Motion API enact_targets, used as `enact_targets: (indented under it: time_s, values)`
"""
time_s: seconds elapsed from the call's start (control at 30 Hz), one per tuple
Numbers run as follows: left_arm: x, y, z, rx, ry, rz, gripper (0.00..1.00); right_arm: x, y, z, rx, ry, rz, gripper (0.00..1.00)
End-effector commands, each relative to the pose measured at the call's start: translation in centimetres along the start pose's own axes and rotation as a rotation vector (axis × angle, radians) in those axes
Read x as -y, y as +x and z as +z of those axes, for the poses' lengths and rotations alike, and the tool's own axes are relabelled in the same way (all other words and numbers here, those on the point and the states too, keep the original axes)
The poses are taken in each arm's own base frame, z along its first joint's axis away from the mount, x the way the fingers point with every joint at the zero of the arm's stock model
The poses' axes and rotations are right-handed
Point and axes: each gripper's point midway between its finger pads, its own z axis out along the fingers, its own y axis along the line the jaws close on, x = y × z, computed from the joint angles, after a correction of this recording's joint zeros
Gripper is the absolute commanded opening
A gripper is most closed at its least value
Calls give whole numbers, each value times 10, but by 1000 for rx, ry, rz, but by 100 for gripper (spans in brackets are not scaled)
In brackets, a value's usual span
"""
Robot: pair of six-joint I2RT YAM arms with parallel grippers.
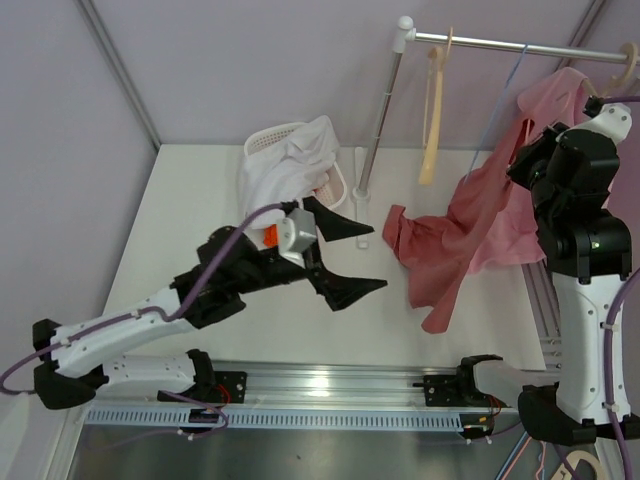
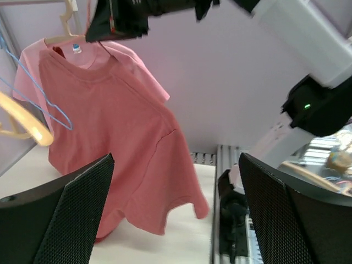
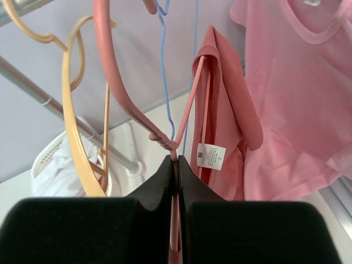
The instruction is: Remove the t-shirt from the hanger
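The red t-shirt point(image 1: 455, 235) hangs off a pink hanger point(image 3: 118, 82) at the right, and its lower part lies crumpled on the white table point(image 1: 200, 200). My right gripper point(image 1: 527, 150) is shut on the hanger's neck point(image 3: 176, 162), just below the hook. The shirt's collar and white label point(image 3: 210, 155) are right beside the fingers. My left gripper point(image 1: 378, 260) is open and empty above the table's middle, left of the shirt. In the left wrist view the shirt point(image 2: 110, 126) hangs ahead between the spread fingers point(image 2: 60, 214).
A lighter pink t-shirt point(image 1: 560, 95) hangs behind on the metal rail point(image 1: 500, 45). A beige hanger point(image 1: 432, 110) and a blue wire hanger point(image 1: 510, 80) hang there too. A white basket point(image 1: 270, 140) of white clothes stands at the back. The rail's pole point(image 1: 380, 110) rises from the table.
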Motion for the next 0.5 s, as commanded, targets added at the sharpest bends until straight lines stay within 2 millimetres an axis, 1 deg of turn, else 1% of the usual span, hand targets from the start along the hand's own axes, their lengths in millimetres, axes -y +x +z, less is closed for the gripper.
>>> enact_targets:
  time_s: [0.0, 0.03, 0.07, 0.1, 0.13, 0.17, 0.23, 0.27, 0.33, 0.37, 0.4, 0.47]
  values:
    - [-3, 49, 27, -77, -33, 112, 99, -18, -23, -21, 47, -94, 71, 0]
    - [-3, 75, 37, -121, -30, 140, 100, -21, -26, -25, 50, -115, 75, 0]
    - [2, 82, 45, -114, -40, 155, 99, -23, -26, -27, 44, -125, 76, 0]
    - [2, 92, 51, -131, -45, 175, 99, -25, -26, -28, 40, -138, 80, 0]
    - [0, 103, 56, -150, -56, 197, 100, -29, -28, -31, 36, -160, 83, 0]
    - [-4, 118, 68, -180, -71, 200, 99, -31, -27, -33, 27, -168, 84, 0]
    - [-11, 130, 79, -198, -100, 208, 100, -35, -30, -37, 24, -192, 88, 0]
    - [-19, 139, 87, -210, -133, 214, 99, -37, -29, -38, 17, -205, 87, 0]
    - [-26, 140, 97, -205, -163, 231, 99, -40, -31, -41, 17, -219, 87, 0]
    - [-29, 147, 106, -220, -169, 234, 100, -42, -30, -41, 10, -227, 86, 0]
    - [-32, 146, 112, -227, -181, 234, 100, -44, -29, -42, 4, -237, 85, 0]
    - [-34, 154, 120, -246, -189, 234, 100, -46, -27, -41, -7, -245, 88, 0]
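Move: The dark-pink t-shirt's hanging lower part is roughly 17 cm right of the open left hand, 7 cm ahead and 20 cm lower. From the right hand, which already grips its hanger, that part is some 13 cm back, 10 cm left and 20 cm below. From the left hand, the empty wooden hanger is about 28 cm ahead, 10 cm right and level; the light-pink shirt some 22 cm ahead, 31 cm right, 10 cm lower. Open left hand sinks about 18 cm and 14 cm rightward towards the t-shirt's hem; right keeps hanger gripped, easing left. ##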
